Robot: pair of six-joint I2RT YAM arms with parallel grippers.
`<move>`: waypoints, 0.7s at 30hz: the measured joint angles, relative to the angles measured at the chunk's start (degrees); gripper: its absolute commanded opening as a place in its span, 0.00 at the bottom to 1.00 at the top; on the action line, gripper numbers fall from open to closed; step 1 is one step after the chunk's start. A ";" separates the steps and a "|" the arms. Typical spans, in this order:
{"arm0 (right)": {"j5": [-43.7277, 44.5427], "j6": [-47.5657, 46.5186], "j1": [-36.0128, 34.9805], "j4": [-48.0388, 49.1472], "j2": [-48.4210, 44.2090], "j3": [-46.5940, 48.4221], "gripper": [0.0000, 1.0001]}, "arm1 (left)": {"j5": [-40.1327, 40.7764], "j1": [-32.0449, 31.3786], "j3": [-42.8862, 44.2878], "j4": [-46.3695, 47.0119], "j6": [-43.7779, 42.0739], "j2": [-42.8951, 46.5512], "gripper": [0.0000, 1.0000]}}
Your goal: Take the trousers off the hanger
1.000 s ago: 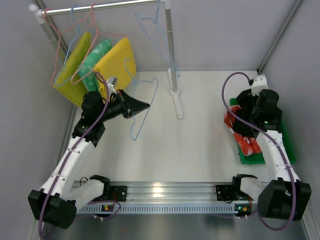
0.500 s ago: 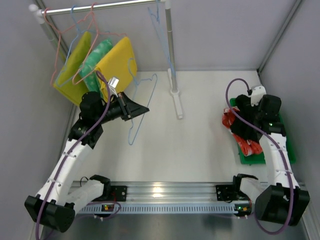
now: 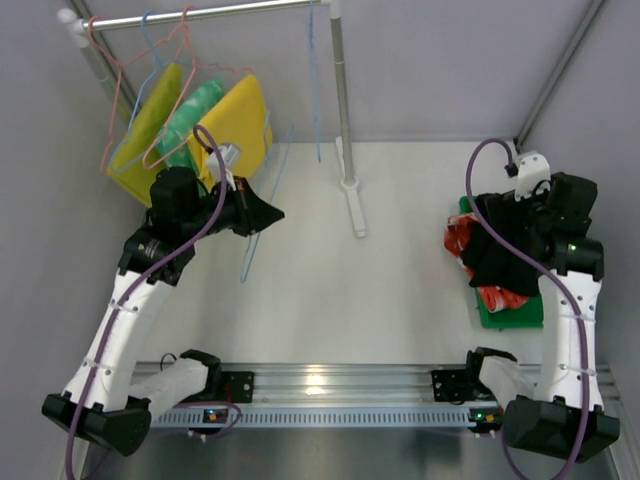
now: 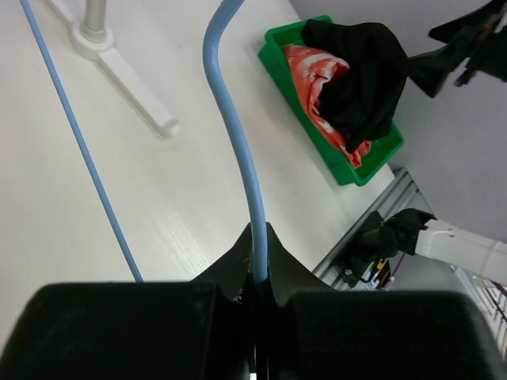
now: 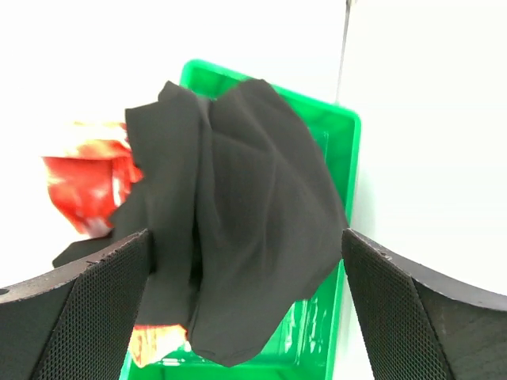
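Note:
The black trousers (image 5: 253,222) lie crumpled in the green bin (image 5: 341,127) on top of the red-orange trousers (image 5: 87,178). My right gripper (image 5: 245,301) hovers over them, open wide, holding nothing. From above, the black pair (image 3: 497,255) covers most of the red-orange pair (image 3: 459,238) in the bin (image 3: 512,316) at the right. My left gripper (image 3: 262,213) is shut on the wire of a bare blue hanger (image 3: 262,225) at mid-left. In the left wrist view its jaws (image 4: 257,273) pinch that hanger (image 4: 230,119), and the bin (image 4: 279,62) lies beyond.
At the back left a rail (image 3: 200,14) carries pink and blue hangers with two yellow pairs (image 3: 235,125) and a green patterned pair (image 3: 190,115). The rack's pole and foot (image 3: 352,190) stand at centre back. A blue hanger (image 3: 315,90) dangles from the rail. Grey walls close both sides.
The right gripper opened, let go of the black trousers and rose a little. The left gripper moved left with the blue hanger, which has turned edge-on.

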State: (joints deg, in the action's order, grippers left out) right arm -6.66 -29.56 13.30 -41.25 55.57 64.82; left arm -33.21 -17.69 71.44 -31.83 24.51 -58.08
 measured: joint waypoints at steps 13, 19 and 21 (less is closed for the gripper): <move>-9.75 1.11 0.00 -6.49 -2.21 6.82 0.99 | 5.62 -0.04 15.04 -2.49 -5.40 -10.80 0.00; -12.72 3.89 0.00 -6.14 -3.87 7.23 1.00 | 7.21 -0.04 23.87 -1.55 -5.18 -18.08 0.00; -14.56 5.46 0.00 -5.64 -5.40 7.26 0.99 | 7.54 -0.04 28.09 -1.27 -5.16 -21.11 0.00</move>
State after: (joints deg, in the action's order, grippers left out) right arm -21.21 -24.10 13.30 -46.89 50.17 72.07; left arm -25.67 -17.74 99.53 -33.10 19.35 -79.20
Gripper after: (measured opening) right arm 0.993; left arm 0.036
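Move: The left hand has the empty blue hanger. The bare rail it goes to is roughly 38 cm straight ahead and 25 cm up; a spare hanger dangles there 6 cm to the right, and the yellow cloth hangs some 27 cm ahead, 14 cm left, about 5 cm lower than the hand. The black trousers lie about 6 cm ahead and 4 cm right of the right hand, 18 cm down, over the red cloth (2 cm ahead, level sideways), in the green box centred 6 cm ahead, 6 cm right. Forward and up towards the rail, gathering speed, the left hand carries the blue hanger about 10 cm out and 8 cm up, still shut on it, with the wrist tipping up some 10 degrees. The right hand, already wide open and clear of the trousers, rises about 6 cm and swings as far left, away from the box, turning slightly counter-clockwise. ##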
